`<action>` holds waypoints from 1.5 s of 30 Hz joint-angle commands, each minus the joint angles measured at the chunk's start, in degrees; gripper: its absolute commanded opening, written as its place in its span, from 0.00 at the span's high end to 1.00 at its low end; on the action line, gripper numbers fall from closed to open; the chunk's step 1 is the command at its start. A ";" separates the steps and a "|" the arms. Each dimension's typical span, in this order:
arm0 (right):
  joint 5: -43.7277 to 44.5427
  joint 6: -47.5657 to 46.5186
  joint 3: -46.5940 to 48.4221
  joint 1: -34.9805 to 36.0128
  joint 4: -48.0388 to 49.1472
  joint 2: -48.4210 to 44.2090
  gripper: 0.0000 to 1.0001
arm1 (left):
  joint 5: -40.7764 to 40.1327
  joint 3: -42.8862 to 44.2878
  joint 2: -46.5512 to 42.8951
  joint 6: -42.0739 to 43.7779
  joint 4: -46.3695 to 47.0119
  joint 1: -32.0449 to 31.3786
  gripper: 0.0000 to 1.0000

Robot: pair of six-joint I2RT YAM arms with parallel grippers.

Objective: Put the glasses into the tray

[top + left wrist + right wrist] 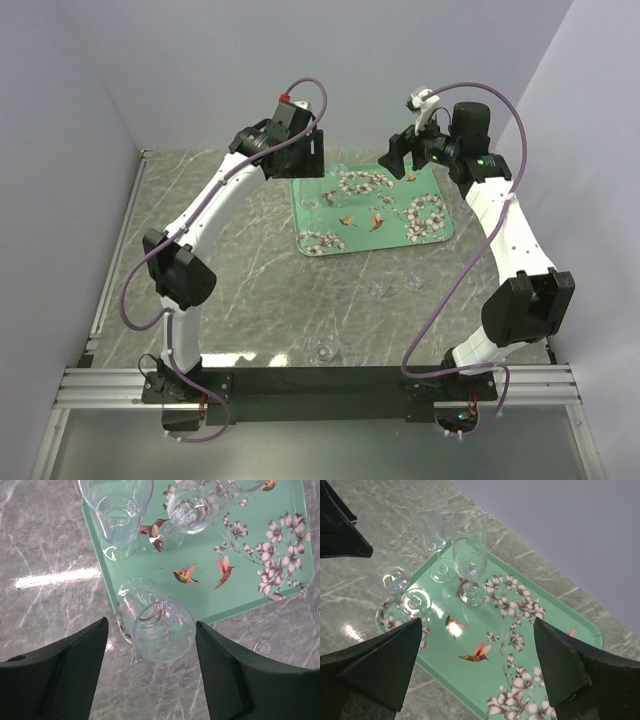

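Note:
The teal tray (385,240) lies at the back middle of the table. Three clear stemmed glasses stand upright at its left end. In the left wrist view one glass (157,627) stands at the tray's corner (250,595), right between my open left gripper's (151,625) fingers, with a gap on the left only. Two more glasses (117,515) (192,507) stand beyond it. My right gripper (477,625) is open and empty above the tray (545,645), with the three glasses (469,550) beyond it. Loose glasses (325,350) (413,282) stand on the table nearer the arms.
Grey marble tabletop (250,290) with grey walls on three sides. A third faint loose glass (378,290) stands near the middle. The left gripper's fingers (340,530) show at the right wrist view's top left. A black rail (330,380) runs along the near edge.

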 commanded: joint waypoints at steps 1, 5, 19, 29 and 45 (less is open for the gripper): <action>-3.47 -1.83 -0.98 -0.57 -0.74 -3.16 0.01 | 0.93 -1.43 -5.62 -0.14 3.58 -0.54 0.23; -6.28 -3.23 -1.42 -0.48 -1.62 -3.42 0.01 | 1.28 -3.36 -7.46 -0.23 4.90 -0.54 0.21; -22.34 -32.86 -6.42 -0.48 -20.31 -6.58 0.00 | 2.16 -14.59 -19.06 0.12 15.09 -0.54 0.01; -18.26 -63.43 -15.55 1.00 -45.75 -4.74 0.06 | -1.26 -44.12 -44.72 1.44 35.03 -0.10 0.01; -1.90 -48.33 -28.48 10.32 -22.20 -0.79 0.23 | 3.57 -67.77 -64.50 -3.56 35.05 4.30 0.01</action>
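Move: The nearer-left glass of the pair standing between the tray and the table's front edge lies about 19 cm back, 4 cm left and 27 cm below the right hand. Its twin is some 17 cm back and 4 cm right; the green tray's middle is 3 cm ahead and 9 cm left. From the left hand, the aimed-at glass lies roughly 18 cm back and 19 cm right; the stemmed glass on the tray is still directly between its open fingers, its middle about 9 cm below. Towards the left-hand glass of the pair, the right hand swings back off the tray and down, some 18 cm back and 23 cm down, turning about 45 degrees counter-clockwise, tipping its fingers downward and narrowing them from wide open to about three quarters. The left hand opens fully and rises clear of the glass on the tray, then draws back and left, its fingers tilting up, sinking a little at the end. ##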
